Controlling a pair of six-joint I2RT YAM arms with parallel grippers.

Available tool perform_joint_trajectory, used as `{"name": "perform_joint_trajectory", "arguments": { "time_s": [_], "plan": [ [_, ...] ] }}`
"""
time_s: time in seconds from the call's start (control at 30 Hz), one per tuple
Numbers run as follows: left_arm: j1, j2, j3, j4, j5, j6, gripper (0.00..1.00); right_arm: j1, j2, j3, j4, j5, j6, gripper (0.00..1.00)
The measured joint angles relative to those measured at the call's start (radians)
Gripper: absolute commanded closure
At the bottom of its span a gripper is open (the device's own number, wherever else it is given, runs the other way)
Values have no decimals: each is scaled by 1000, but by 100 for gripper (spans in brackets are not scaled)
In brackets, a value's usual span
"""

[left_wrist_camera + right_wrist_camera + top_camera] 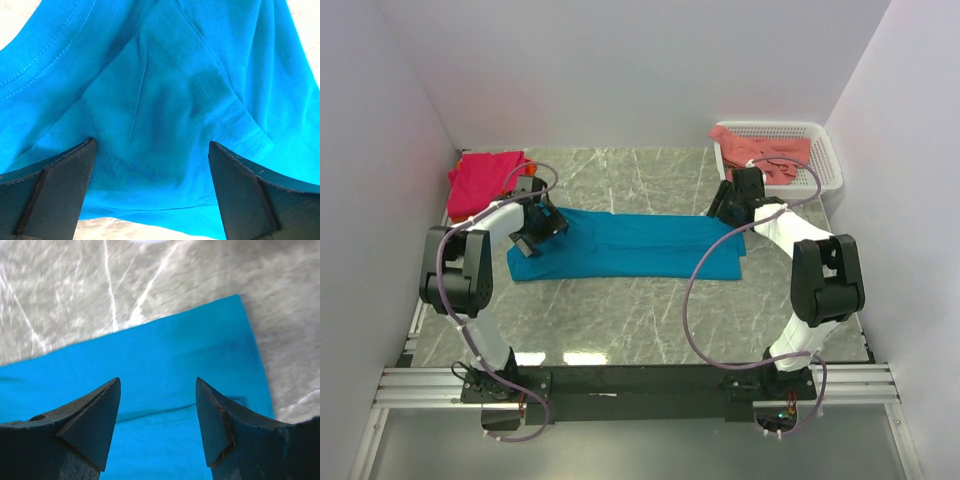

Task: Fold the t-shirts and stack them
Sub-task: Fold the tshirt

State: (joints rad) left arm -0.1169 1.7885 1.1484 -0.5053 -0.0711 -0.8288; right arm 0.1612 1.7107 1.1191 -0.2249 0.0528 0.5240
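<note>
A teal-blue t-shirt (630, 245) lies as a long folded band across the middle of the table. My left gripper (535, 235) hovers over the band's left end, open wide. In the left wrist view, wrinkled teal cloth (165, 90) with stitched seams fills the space between the fingers, which hold nothing. My right gripper (728, 212) is open above the shirt's right end, and the right wrist view shows the flat teal corner (165, 355) beneath it. A magenta-pink t-shirt (485, 180) lies folded at the back left, with a sliver of orange cloth (527, 166) at its edge. A salmon-pink t-shirt (760, 150) drapes over the basket.
A white mesh basket (825, 150) stands at the back right corner. White walls close in the grey marble table (650, 330) on three sides. Purple cables loop from both arms.
</note>
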Motion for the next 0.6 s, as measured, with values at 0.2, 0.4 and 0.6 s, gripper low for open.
{"name": "perform_joint_trajectory", "arguments": {
  "time_s": [0.2,0.4,0.6],
  "plan": [
    [1,102,129,-22,2,6,1,10,70,52,-10,-71,-12,32],
    [-9,262,355,-69,-14,35,1,12,96,-45,-16,-144,16,32],
    [-51,520,755,-111,-28,112,0,68,-89,-278,48,-216,58,32]
  ]
}}
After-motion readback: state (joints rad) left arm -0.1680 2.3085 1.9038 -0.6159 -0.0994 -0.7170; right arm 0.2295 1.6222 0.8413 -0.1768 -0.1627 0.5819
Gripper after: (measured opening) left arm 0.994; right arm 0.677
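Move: The folded t-shirt lies as a wide strip between the hands. Its middle is about 21 cm to the left hand's right and 2 cm nearer the base; that hand already rests on the shirt's left part. The red stack sits some 14 cm ahead and 13 cm left of it. From the right hand, hovering over the shirt's right part, the shirt's middle is roughly 23 cm left, 7 cm back and 6 cm below; the basket is about 18 cm ahead, 15 cm right. Forward and level, speeding up, the left hand pushes the shirt's left end some 16 cm along the table past the red stack, its open fingers still pressing on the cloth and veering slightly right at the end. The right hand sinks about 5 cm onto the right part, then drags it back towards the base and somewhat left, gripper part open, fingers tipping about 10 degrees steeper. ##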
